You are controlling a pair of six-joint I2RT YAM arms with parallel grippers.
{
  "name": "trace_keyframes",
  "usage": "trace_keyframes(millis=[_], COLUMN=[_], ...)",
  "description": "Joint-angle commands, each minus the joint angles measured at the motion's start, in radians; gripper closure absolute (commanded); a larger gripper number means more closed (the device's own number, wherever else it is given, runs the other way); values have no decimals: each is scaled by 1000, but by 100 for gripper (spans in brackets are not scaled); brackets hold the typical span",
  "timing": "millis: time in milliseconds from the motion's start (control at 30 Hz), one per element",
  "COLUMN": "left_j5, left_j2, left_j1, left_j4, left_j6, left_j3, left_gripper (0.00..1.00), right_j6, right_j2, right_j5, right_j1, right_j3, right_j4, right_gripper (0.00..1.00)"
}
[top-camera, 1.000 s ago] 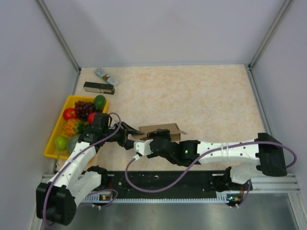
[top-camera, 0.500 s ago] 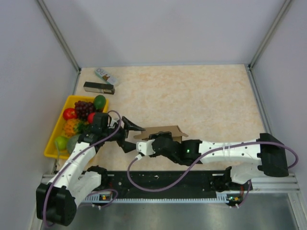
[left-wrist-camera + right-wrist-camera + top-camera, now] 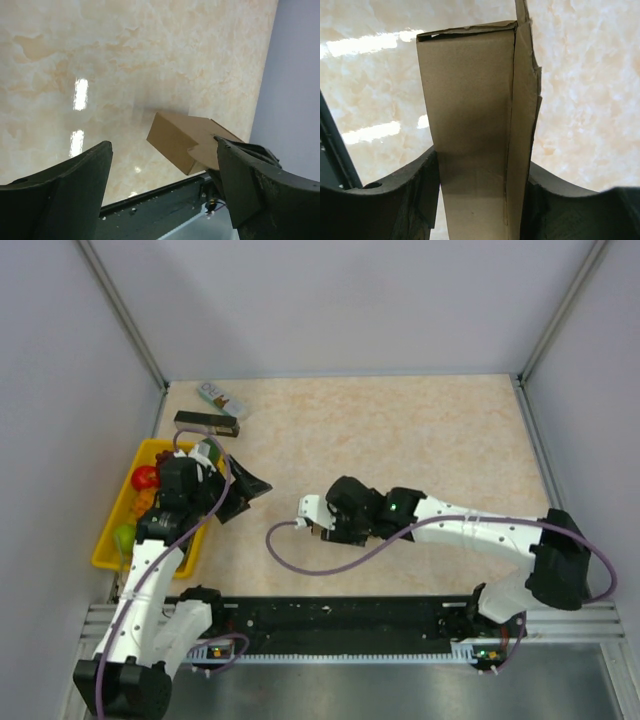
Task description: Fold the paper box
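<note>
The paper box [image 3: 475,115] is a brown folded carton standing upright between my right gripper's [image 3: 480,200] jaws, which are shut on its two sides; a loose flap runs along its right edge. In the top view the right gripper [image 3: 328,520] sits near the table's front middle and hides the box beneath it. In the left wrist view the box [image 3: 182,142] floats beyond the jaws, partly behind the right finger [image 3: 260,190]. My left gripper [image 3: 162,192] is open with nothing in it, and in the top view the left gripper [image 3: 248,496] is well left of the box.
A yellow tray [image 3: 108,558] of fruit lies at the left edge, under the left arm. A slim black box [image 3: 207,423] and a small white packet [image 3: 222,397] lie at the back left. A black rail [image 3: 350,615] runs along the near edge.
My left gripper opened, let go of the box and pulled back left toward the tray. My right gripper closed on the box and shifted slightly back and right, covering it from above.
</note>
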Motion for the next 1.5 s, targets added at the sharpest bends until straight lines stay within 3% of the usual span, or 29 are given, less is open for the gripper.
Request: trace_keyframes(millis=[0, 300, 600, 700, 1000, 1233, 1467], left_j5=[-16, 30, 53, 63, 50, 56, 109], left_j2=[-63, -133, -174, -177, -188, -188, -183], left_j1=[2, 2, 2, 2, 2, 2, 2], left_j4=[76, 16, -4, -4, -25, -22, 11], left_j6=[139, 234, 256, 256, 282, 290, 317], left_j3=[-10, -9, -29, -24, -13, -16, -45], left_gripper=[12, 14, 14, 14, 15, 14, 14], right_j6=[50, 38, 15, 18, 17, 24, 44], right_j2=[81, 247, 273, 265, 203, 177, 135], right_j5=[-257, -351, -337, -328, -250, -236, -247], right_j1=[-98, -173, -173, -173, -158, -151, -151], right_j3=[131, 277, 254, 230, 131, 138, 157], right_j4=[-153, -258, -217, -189, -94, -89, -89], right_gripper=[65, 62, 57, 49, 39, 22, 11])
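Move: The right hand already grips the paper box by its long walls, its middle about 1 cm right of the hand and 3 cm below it. The bare table spot it goes to is level left to right, 1 cm ahead and roughly 8 cm down. The table's near edge is some 16 cm back, straight behind; the yellow fruit basket is about 47 cm left and 6 cm farther out. From the left hand, the box lies some 24 cm right, 7 cm back and 10 cm below. Still pinching the paper box, the right hand lowers it nearly 5 cm to the table, easing 1.5 cm forward and tipping its fingers some 20 degrees more steeply down. It then opens wide around the walls and starts to rise slightly. Clear of the box, the empty left hand draws back about 3 cm and lifts 2 cm, fingers still open and tilting up. ##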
